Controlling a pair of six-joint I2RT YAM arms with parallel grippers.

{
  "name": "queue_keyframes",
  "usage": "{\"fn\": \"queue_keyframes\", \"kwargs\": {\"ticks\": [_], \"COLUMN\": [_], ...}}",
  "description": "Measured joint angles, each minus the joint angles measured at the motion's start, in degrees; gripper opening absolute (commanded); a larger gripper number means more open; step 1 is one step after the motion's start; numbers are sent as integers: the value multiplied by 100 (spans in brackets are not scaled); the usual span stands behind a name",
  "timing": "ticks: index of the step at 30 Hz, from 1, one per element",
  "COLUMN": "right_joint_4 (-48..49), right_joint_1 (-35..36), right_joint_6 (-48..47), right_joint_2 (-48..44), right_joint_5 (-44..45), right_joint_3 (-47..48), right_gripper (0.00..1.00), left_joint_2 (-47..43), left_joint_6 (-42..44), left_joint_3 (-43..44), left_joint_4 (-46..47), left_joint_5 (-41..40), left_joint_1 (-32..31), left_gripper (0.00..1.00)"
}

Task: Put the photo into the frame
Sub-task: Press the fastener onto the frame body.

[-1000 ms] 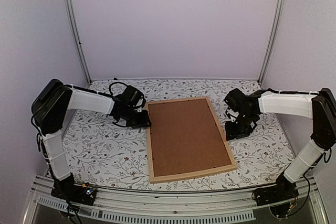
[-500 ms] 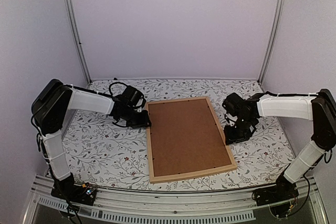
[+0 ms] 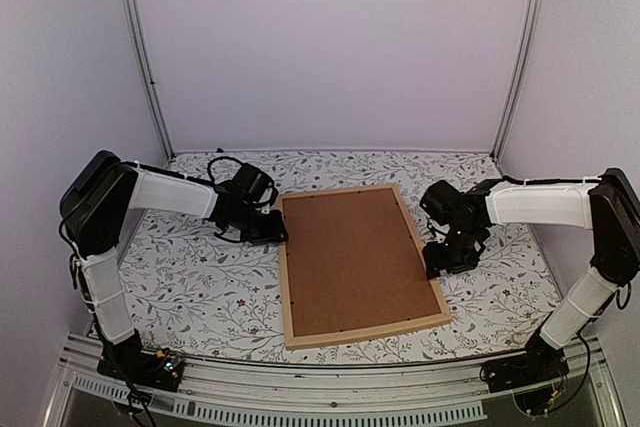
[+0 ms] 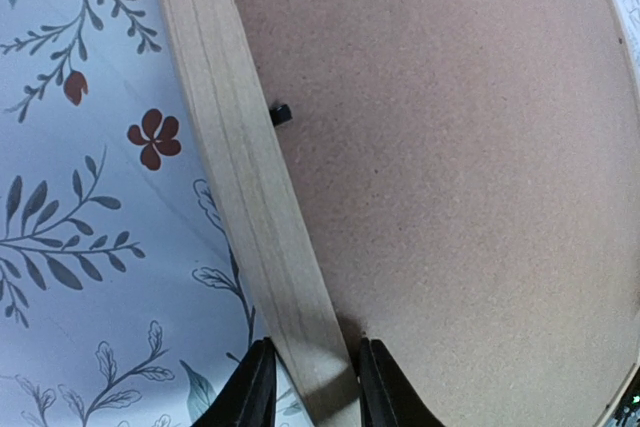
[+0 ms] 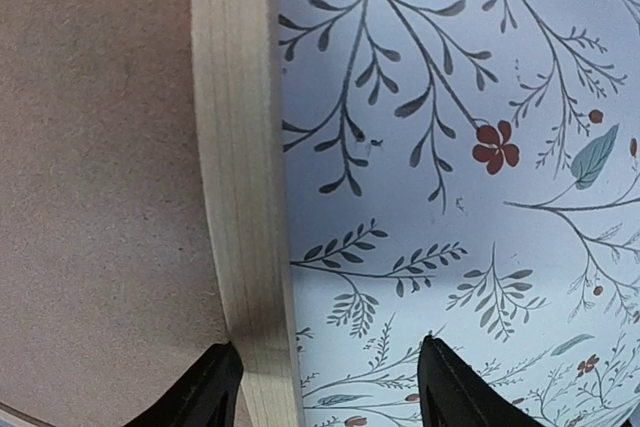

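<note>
The light wooden frame (image 3: 284, 277) lies flat on the flowered cloth, a brown backing board (image 3: 355, 257) filling it. The photo is hidden. My left gripper (image 3: 272, 232) is shut on the frame's left rail near its far corner. In the left wrist view both fingers of that gripper (image 4: 312, 387) press the rail (image 4: 245, 167) from either side. My right gripper (image 3: 437, 265) stands open across the right rail. In the right wrist view of it (image 5: 330, 362), one finger is at the board side of the rail (image 5: 240, 147). The other is well away over the cloth.
The flowered cloth (image 3: 200, 287) covers the table around the frame. A small black tab (image 4: 281, 113) sticks out from the left rail over the backing board (image 4: 450, 177). Metal posts and pale walls close in the back and sides.
My right gripper has shifted slightly toward me along the frame's right edge and its jaws have widened. The left gripper and the frame have stayed put.
</note>
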Motion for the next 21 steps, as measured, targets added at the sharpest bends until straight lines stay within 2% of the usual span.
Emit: {"fn": "queue_keyframes", "kwargs": {"ticks": [5,7,21], "right_joint_4": [-107,-190,-369], "right_joint_1": [0,0,0], "right_joint_6": [96,111,122], "right_joint_2": [-55,-120,-197], "right_joint_5": [151,212,492], "right_joint_3": [2,2,13], "right_gripper": [88,91,92], "left_joint_2": [0,0,0], "left_joint_6": [7,11,17], "left_joint_3": [-11,-15,-26], "left_joint_4": [15,20,37], "left_joint_5": [0,2,7], "left_joint_1": [0,0,0], "left_gripper": [30,30,30]}}
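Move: Just under the right hand's left fingertip lies a black fastener at the inner edge of the frame's right rail, about 3 cm left of the hand point and 1 cm below it. The rail's middle is some 2 cm to the left, level with the hand, the frame's near right corner 12 cm back and 1 cm to the right, and the brown board's middle 3 cm ahead and 15 cm left. From the left hand, that fastener is roughly 11 cm back and 29 cm right. Opening almost fully, the right gripper lifts about 1 cm and shifts some 2 cm right, so its outer finger swings away over the patterned table while the left finger comes up off the fastener and stays beside the rail's inner edge, with a slight roll of about 5 degrees. The left hand stays put, its fingers still either side of the left rail. ##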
